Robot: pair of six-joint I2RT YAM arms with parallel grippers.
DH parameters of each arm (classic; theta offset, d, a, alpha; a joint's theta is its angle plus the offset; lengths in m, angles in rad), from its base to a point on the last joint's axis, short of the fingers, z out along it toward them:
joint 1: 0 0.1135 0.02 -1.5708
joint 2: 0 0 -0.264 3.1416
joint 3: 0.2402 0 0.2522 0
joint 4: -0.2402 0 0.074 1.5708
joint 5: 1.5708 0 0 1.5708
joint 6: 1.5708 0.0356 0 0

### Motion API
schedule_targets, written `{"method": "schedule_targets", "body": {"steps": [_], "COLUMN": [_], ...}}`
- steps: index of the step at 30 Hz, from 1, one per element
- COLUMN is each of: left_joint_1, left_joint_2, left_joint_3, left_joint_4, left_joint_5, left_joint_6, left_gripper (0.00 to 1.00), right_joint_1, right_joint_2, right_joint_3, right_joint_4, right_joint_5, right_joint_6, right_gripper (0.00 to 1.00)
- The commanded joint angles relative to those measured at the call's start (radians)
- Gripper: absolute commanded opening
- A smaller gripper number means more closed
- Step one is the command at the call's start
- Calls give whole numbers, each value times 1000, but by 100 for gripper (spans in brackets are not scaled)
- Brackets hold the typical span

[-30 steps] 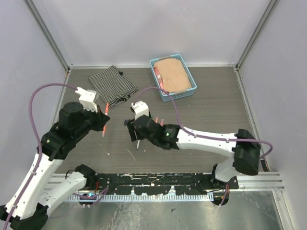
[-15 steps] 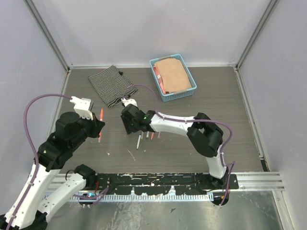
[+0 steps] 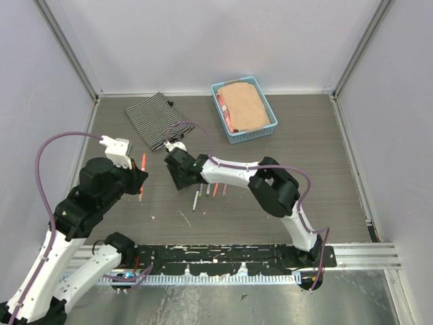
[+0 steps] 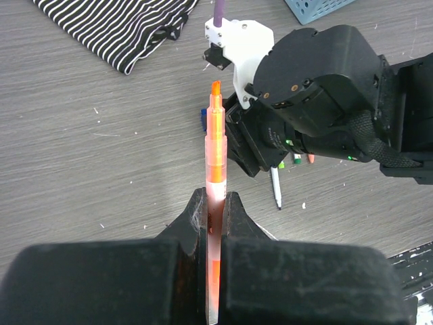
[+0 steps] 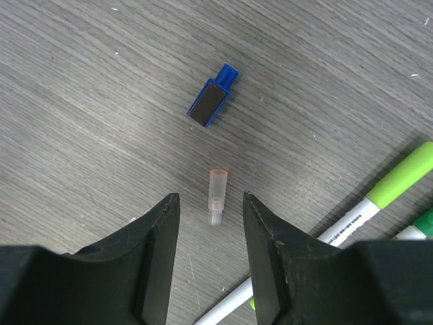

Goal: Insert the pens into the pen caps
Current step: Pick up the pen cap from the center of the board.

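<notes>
My left gripper point(image 4: 214, 198) is shut on an uncapped orange pen point(image 4: 215, 139), whose tip points away from the wrist. In the top view this pen point(image 3: 142, 165) sticks out above the left gripper point(image 3: 138, 180). My right gripper point(image 5: 210, 198) is open and low over the table, its jaws on either side of a small pale pink pen cap point(image 5: 216, 195) without touching it. A dark blue cap point(image 5: 212, 103) lies just beyond. White pens with green ends point(image 5: 396, 186) lie at the lower right. In the top view the right gripper point(image 3: 177, 175) is just right of the left one.
Several loose pens point(image 3: 215, 191) lie on the table by the right gripper. A striped cloth point(image 3: 159, 120) is at the back left. A blue basket point(image 3: 272, 124) holding a tan cloth stands at the back middle. The right arm's wrist point(image 4: 318, 88) is just to the right of the held pen.
The right gripper has reached left and farther back, down over the pink cap. The left arm drew back toward the near left with the orange pen, then stayed still.
</notes>
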Motion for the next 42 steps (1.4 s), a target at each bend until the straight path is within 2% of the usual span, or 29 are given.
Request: {"method": "schedule_targets", "body": {"steps": [1, 15, 23, 28, 37, 42], "left_joint_1": [4, 4, 4, 4, 4, 4], "left_joint_2": [1, 5, 5, 8, -2, 6], "left_joint_3": [-8, -11, -11, -11, -6, -5], "left_joint_4": [12, 16, 17, 18, 20, 20], "left_joint_5": [-8, -7, -14, -14, -22, -15], "left_joint_6": [5, 8, 8, 9, 6, 9], "left_gripper": [0, 0, 0, 0, 0, 0], "right_joint_1": [-1, -1, -1, -1, -5, -16], "right_joint_2": [18, 60, 84, 81, -148, -320], "right_joint_3": [66, 107, 117, 118, -6, -187], "right_joint_4": [-17, -67, -73, -74, -9, -12], "right_joint_5": [12, 56, 37, 37, -66, -88], "right_joint_6": [-11, -36, -48, -51, -105, -168], "right_gripper": [46, 34, 32, 22, 20, 20]}}
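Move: The clear pen cap lies about 1 cm ahead of the right hand and 2 cm below, level left-right, between the open fingertips. The blue cap is some 5 cm ahead and 2 cm left; the green marker about 2 cm ahead and 6 cm right; the white pen roughly 4 cm back and 5 cm right. For the left hand, the clear cap is about 9 cm ahead, 9 cm right and 23 cm below. The right hand sinks 1.5 cm, closes on the clear cap, then lifts 4 cm, drawing back and right. ##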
